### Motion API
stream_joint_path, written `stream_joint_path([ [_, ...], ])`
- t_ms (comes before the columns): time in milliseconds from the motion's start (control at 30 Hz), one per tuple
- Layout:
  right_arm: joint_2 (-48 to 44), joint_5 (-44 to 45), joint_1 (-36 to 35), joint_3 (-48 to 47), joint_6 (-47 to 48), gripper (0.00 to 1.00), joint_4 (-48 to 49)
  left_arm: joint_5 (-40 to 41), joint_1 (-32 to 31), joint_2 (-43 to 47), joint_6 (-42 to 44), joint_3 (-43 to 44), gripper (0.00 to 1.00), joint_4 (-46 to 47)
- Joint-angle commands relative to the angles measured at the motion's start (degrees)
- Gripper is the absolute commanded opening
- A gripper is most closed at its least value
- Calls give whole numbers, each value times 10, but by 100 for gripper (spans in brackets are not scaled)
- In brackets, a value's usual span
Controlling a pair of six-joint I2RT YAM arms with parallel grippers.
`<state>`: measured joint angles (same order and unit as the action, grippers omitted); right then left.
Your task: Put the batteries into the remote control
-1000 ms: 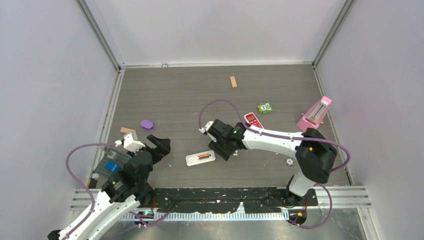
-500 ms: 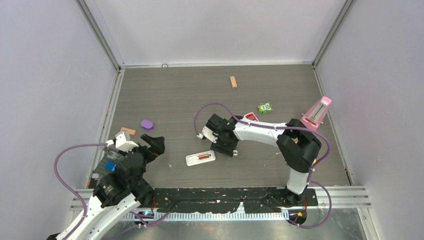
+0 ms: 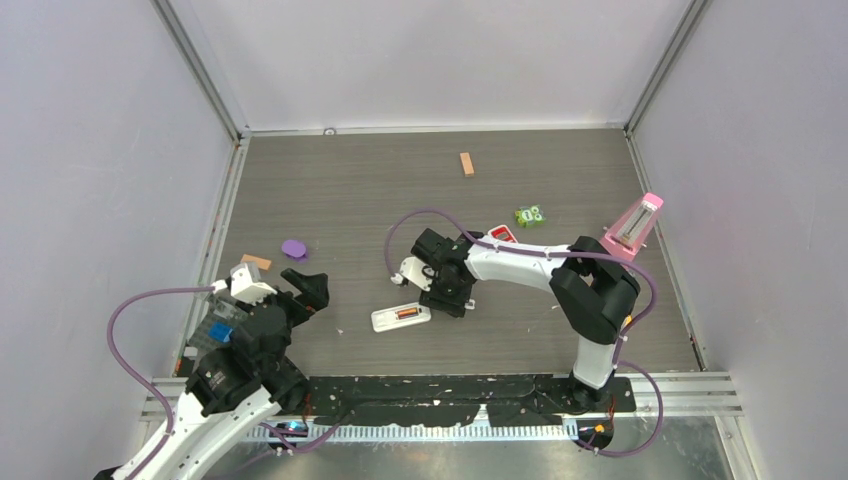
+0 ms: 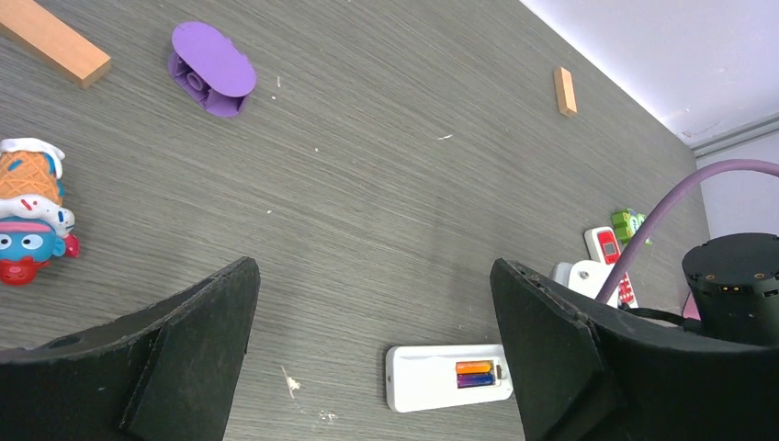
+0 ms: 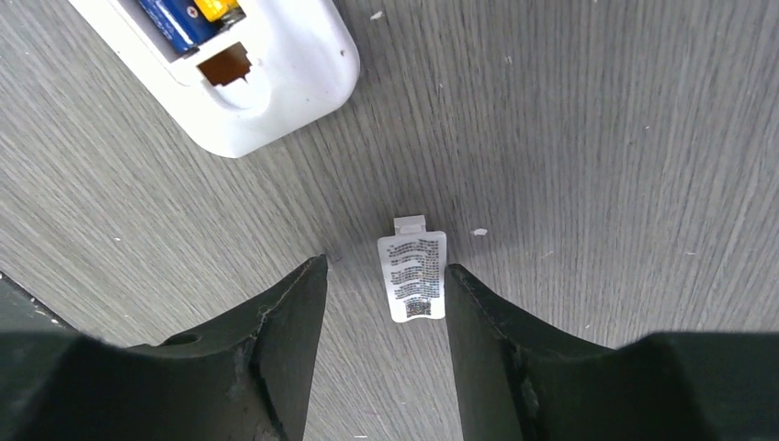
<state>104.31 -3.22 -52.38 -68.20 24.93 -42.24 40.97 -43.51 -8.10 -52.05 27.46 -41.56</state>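
Note:
The white remote control [image 3: 401, 316] lies back up on the table with its compartment uncovered. An orange and a dark blue battery [image 4: 475, 373] lie side by side inside it. In the right wrist view, the remote's end [image 5: 276, 73] and the batteries [image 5: 188, 14] show at the upper left. My right gripper [image 5: 386, 268] is open and points down just right of the remote. A small white labelled cover [image 5: 412, 276] lies flat on the table between its fingers, close to the right one. My left gripper [image 4: 374, 266] is wide open and holds nothing, back and left of the remote.
A red-faced remote [image 3: 503, 236], a green toy [image 3: 530, 215] and a pink object [image 3: 632, 228] lie behind my right arm. A wooden block [image 3: 466, 163] sits far back. A purple piece [image 3: 294, 248], a tan block [image 3: 255, 261] and an ice-cream toy [image 4: 28, 211] lie at the left.
My right gripper came down and turned and its jaws narrowed around the cover. My left arm rose, opening a little wider, then held still.

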Motion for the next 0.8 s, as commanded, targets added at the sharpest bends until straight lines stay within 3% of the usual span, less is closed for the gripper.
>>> stream_joint_path([
  [0,8,-12,3,-17,6,53,4,18,-1,2,3,11,97,3],
  [167,30,-3,8,-22,12,46,5,17,-1,4,3,11,97,2],
  [400,24,16,18,-39,8,52,6,17,-1,1,5,13,98,6],
  [533,27,8,18,-40,7,49,5,17,-1,-2,5,14,98,6],
  [600,31,1,18,-37,6,41,3,17,-1,-2,5,14,98,6],
  [667,33,-4,18,-36,4,25,3,16,-1,-2,7,12,98,8],
  [767,32,-7,18,-40,-3,15,5,10,0,-4,15,11,99,13],
])
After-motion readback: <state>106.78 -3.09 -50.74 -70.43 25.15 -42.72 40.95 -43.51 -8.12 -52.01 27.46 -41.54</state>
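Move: The battery cover lies flat on the table just under my right hand's tips, about 1 cm ahead, not off to either side and some 1 cm below, nearer my forward finger. The white remote, batteries already in it, has its middle roughly 11 cm to the left and 2 cm back; the red remote is about 13 cm ahead and 10 cm to the right. From my left hand the battery cover is some 27 cm to the right, 3 cm ahead and 17 cm below. My right hand, fingers pointing down at the table, sinks about half a centimetre, then slides roughly 1 cm forward to centre over the battery cover. There it halts and narrows its half-open fingers until the two tips pinch the cover by its front and back edges, near its tabbed end. ##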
